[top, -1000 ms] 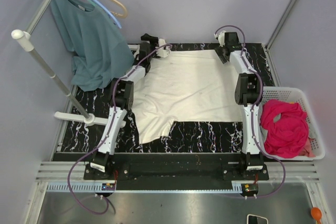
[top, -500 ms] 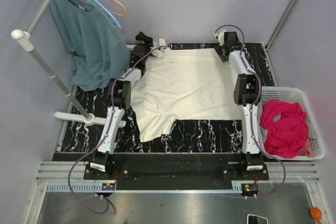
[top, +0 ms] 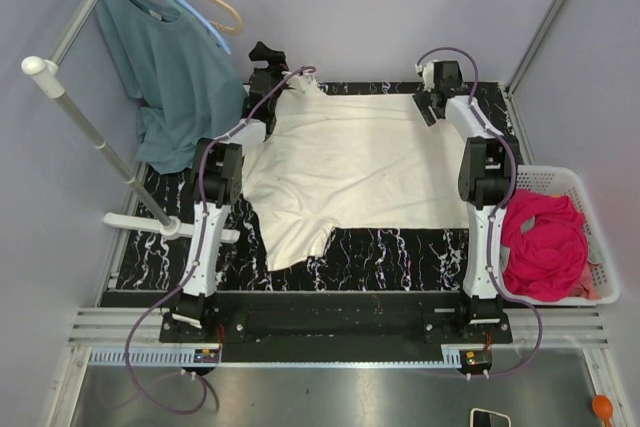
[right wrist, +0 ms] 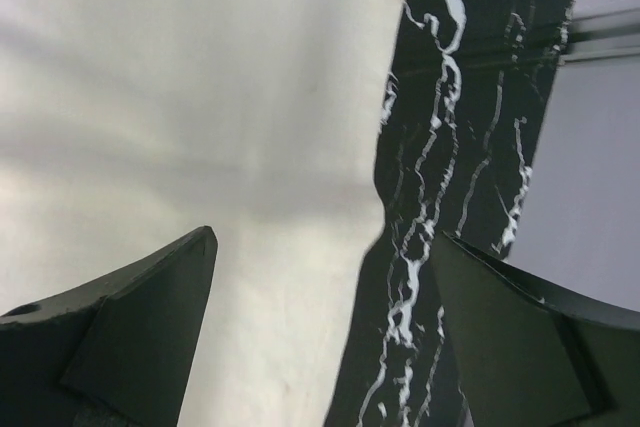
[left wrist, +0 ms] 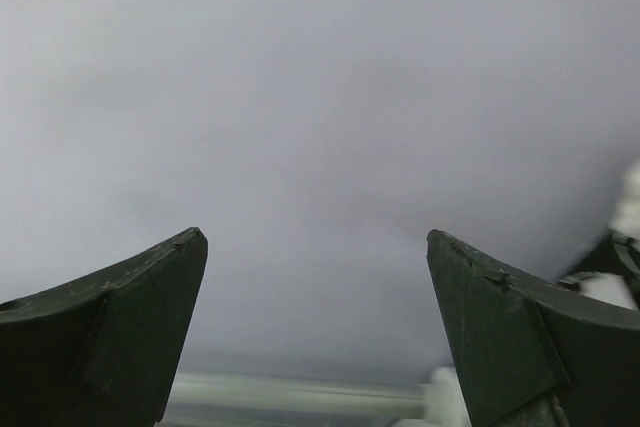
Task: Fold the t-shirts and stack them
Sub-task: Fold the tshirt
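A large cream t-shirt [top: 350, 162] lies spread flat on the black marble table [top: 400, 247], one sleeve reaching toward the near edge. My left gripper [top: 264, 53] is lifted at the back left, past the shirt's far-left corner; its wrist view shows it [left wrist: 315, 247] open with only grey wall between the fingers. My right gripper [top: 430, 104] hangs over the shirt's far-right corner, open and empty. In its wrist view it [right wrist: 325, 247] straddles the cream t-shirt's [right wrist: 200, 97] side edge and bare table [right wrist: 470, 127]. A magenta-pink t-shirt [top: 543, 242] lies crumpled in a white basket [top: 600, 292].
A teal shirt [top: 170, 77] hangs from hangers on a metal rack [top: 85, 117] at the left, draping onto the table's back-left corner. Grey walls close in the back and sides. The basket sits off the table's right edge.
My left gripper rose from the shirt's far-left corner and swung toward the back wall. My right gripper opened slightly wider and shifted a little to the right at the far-right corner.
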Robot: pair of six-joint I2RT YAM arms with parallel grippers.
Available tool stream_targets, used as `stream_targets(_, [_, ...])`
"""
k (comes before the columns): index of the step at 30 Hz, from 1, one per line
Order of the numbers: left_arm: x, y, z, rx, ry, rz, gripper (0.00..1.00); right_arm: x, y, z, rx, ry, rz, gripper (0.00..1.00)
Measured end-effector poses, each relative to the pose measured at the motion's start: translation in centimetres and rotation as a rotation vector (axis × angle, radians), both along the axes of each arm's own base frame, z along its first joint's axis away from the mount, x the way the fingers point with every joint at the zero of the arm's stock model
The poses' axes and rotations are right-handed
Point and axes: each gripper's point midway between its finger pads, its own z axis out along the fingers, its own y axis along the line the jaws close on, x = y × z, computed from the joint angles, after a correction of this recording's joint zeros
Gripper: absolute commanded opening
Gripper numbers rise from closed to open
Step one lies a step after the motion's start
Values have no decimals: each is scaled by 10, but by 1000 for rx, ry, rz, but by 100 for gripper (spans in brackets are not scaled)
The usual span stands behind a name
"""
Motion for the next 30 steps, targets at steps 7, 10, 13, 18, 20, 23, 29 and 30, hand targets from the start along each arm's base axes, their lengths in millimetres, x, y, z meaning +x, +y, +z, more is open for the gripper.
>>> stream_targets(7, [-47,0,99,-78,-101,60,99,-30,6,71,30,-96,16,100])
stream_targets(10, [-92,-2,104,-101,5,51,99,-55,12,95,48,-110,37,100])
stream_targets(13, [-148,-8,101,-116,146,25,99,-88,20,107,72,-90,64,100])
stream_targets(18, [-250,-36,89,-141,346,-64,99,-151,31,96,121,30,110,100])
stream_targets(20, [-288,-46,74,-139,436,-103,99,-182,34,85,139,106,127,100])
stream_targets(23, [-352,-61,43,-138,591,-171,99,-227,41,65,171,216,156,99])
stream_targets(29, [-448,-83,4,-143,839,-274,99,-297,51,33,212,370,200,97])
stream_targets(30, [-460,-86,-2,-147,870,-288,99,-306,51,30,213,387,204,96])
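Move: The t-shirt's near-left flap lies about 54 cm back from the left hand, 8 cm to its right and 15 cm below; the hanging teal shirt is roughly 25 cm to that hand's left and 10 cm back. From the right hand, the t-shirt's near-right corner is some 37 cm back, 1 cm to the right, 5 cm below; the laundry bin stands about 41 cm back and 20 cm right, roughly level. Back towards the robot over the spread t-shirt, both empty hands swing in an arc with fingers wide open. The left lifts about 10 cm, sweeps some 46 cm back towards the near-left flap, then sinks again, its wrist tipping down about 50 degrees and turning clockwise; the right rises likewise, travels about 30 cm back towards the near-right corner and drops partway, tipping down more gently. ##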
